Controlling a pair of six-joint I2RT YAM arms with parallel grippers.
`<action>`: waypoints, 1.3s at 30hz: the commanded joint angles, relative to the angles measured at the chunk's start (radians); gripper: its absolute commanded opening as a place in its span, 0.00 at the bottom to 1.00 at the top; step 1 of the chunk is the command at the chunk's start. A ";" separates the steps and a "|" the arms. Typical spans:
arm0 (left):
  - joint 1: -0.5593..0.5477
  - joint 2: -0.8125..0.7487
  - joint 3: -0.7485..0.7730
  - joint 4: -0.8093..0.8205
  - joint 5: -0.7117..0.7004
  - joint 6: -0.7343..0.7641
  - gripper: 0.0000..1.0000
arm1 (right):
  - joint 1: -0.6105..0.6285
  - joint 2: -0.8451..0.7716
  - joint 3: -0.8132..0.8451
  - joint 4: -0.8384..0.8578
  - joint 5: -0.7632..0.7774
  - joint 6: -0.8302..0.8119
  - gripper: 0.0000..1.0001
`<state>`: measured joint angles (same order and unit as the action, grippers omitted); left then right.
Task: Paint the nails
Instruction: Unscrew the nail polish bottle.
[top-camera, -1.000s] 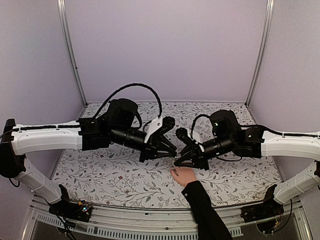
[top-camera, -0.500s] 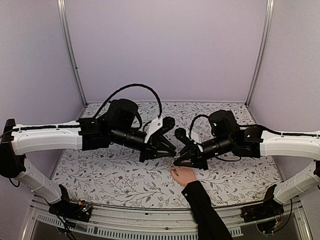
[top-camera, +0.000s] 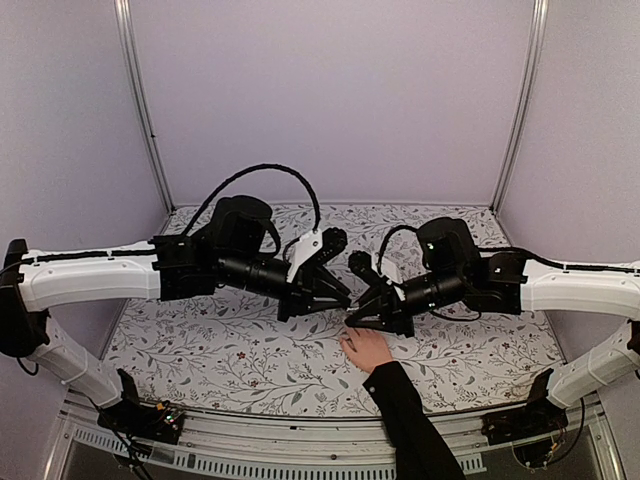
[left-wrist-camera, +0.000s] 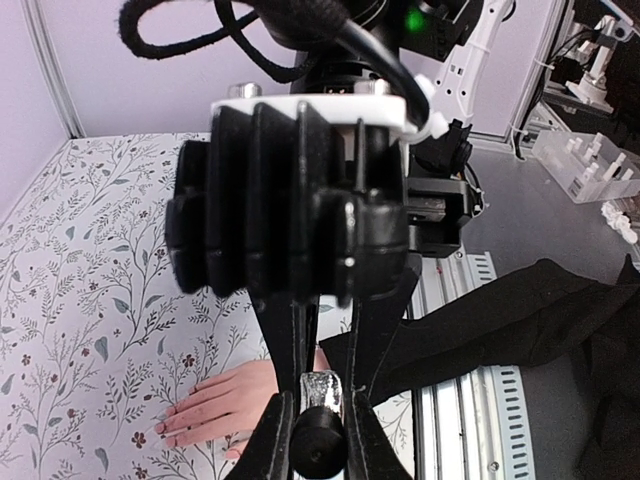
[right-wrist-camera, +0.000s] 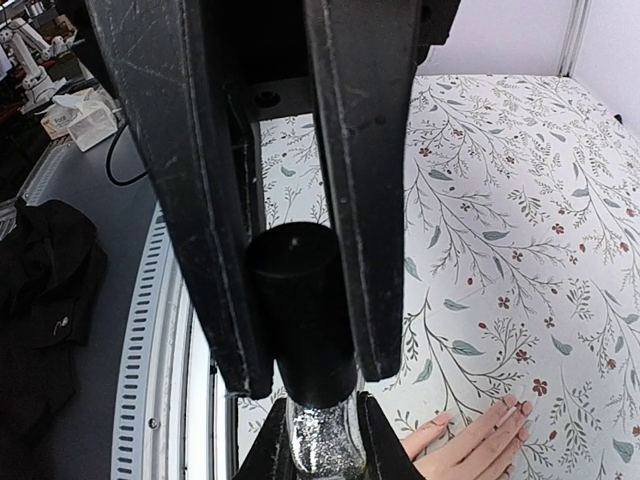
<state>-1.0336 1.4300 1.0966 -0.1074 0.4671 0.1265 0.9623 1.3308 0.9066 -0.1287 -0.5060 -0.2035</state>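
Note:
Both grippers meet above the table's middle on one small bottle. My left gripper (top-camera: 344, 298) (left-wrist-camera: 322, 385) is shut on its black cap. My right gripper (top-camera: 353, 319) (right-wrist-camera: 305, 375) is shut on its glittery glass body. Just below them a light-skinned hand (top-camera: 368, 350) (left-wrist-camera: 215, 405) (right-wrist-camera: 480, 445) with a black sleeve (top-camera: 405, 420) lies flat, palm down, fingers spread. The nails (right-wrist-camera: 512, 403) (left-wrist-camera: 166, 429) show as small pale pink tips; they are too small to make out in the top view. No brush is visible.
A floral-patterned cloth (top-camera: 250, 360) covers the table. Purple walls (top-camera: 330, 100) close the back and sides. A metal rail (top-camera: 300, 440) runs along the near edge, where the sleeved arm comes in.
Both grippers, joined on the bottle, have barely moved. The hand has stayed in place and both grips are unchanged.

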 joint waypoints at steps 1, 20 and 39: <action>0.006 -0.033 0.002 0.061 0.001 -0.018 0.00 | 0.000 0.005 0.007 -0.031 0.067 0.003 0.00; -0.025 0.057 0.043 0.029 -0.009 -0.020 0.08 | 0.000 -0.056 0.006 0.044 0.027 0.005 0.00; 0.029 -0.229 -0.244 0.441 0.181 -0.040 0.59 | 0.001 -0.063 -0.036 0.077 -0.194 -0.006 0.00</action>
<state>-1.0172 1.2472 0.9257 0.1539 0.5468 0.0814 0.9596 1.2606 0.8715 -0.0795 -0.5617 -0.2008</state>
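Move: The left fingers already grip the nail polish bottle's black cap; the glass sits about 3 cm below the left hand point, 1 cm back and 1 cm right. The person's hand lies on the table roughly 15 cm below, 3 cm ahead and 2 cm right. The right fingers already hold the glass, with the cap some 3 cm above that hand point, 1 cm ahead and 1 cm left. Left fingers open off the cap, withdrawing some 6 cm up, left and back; right keeps the glass gripped. ##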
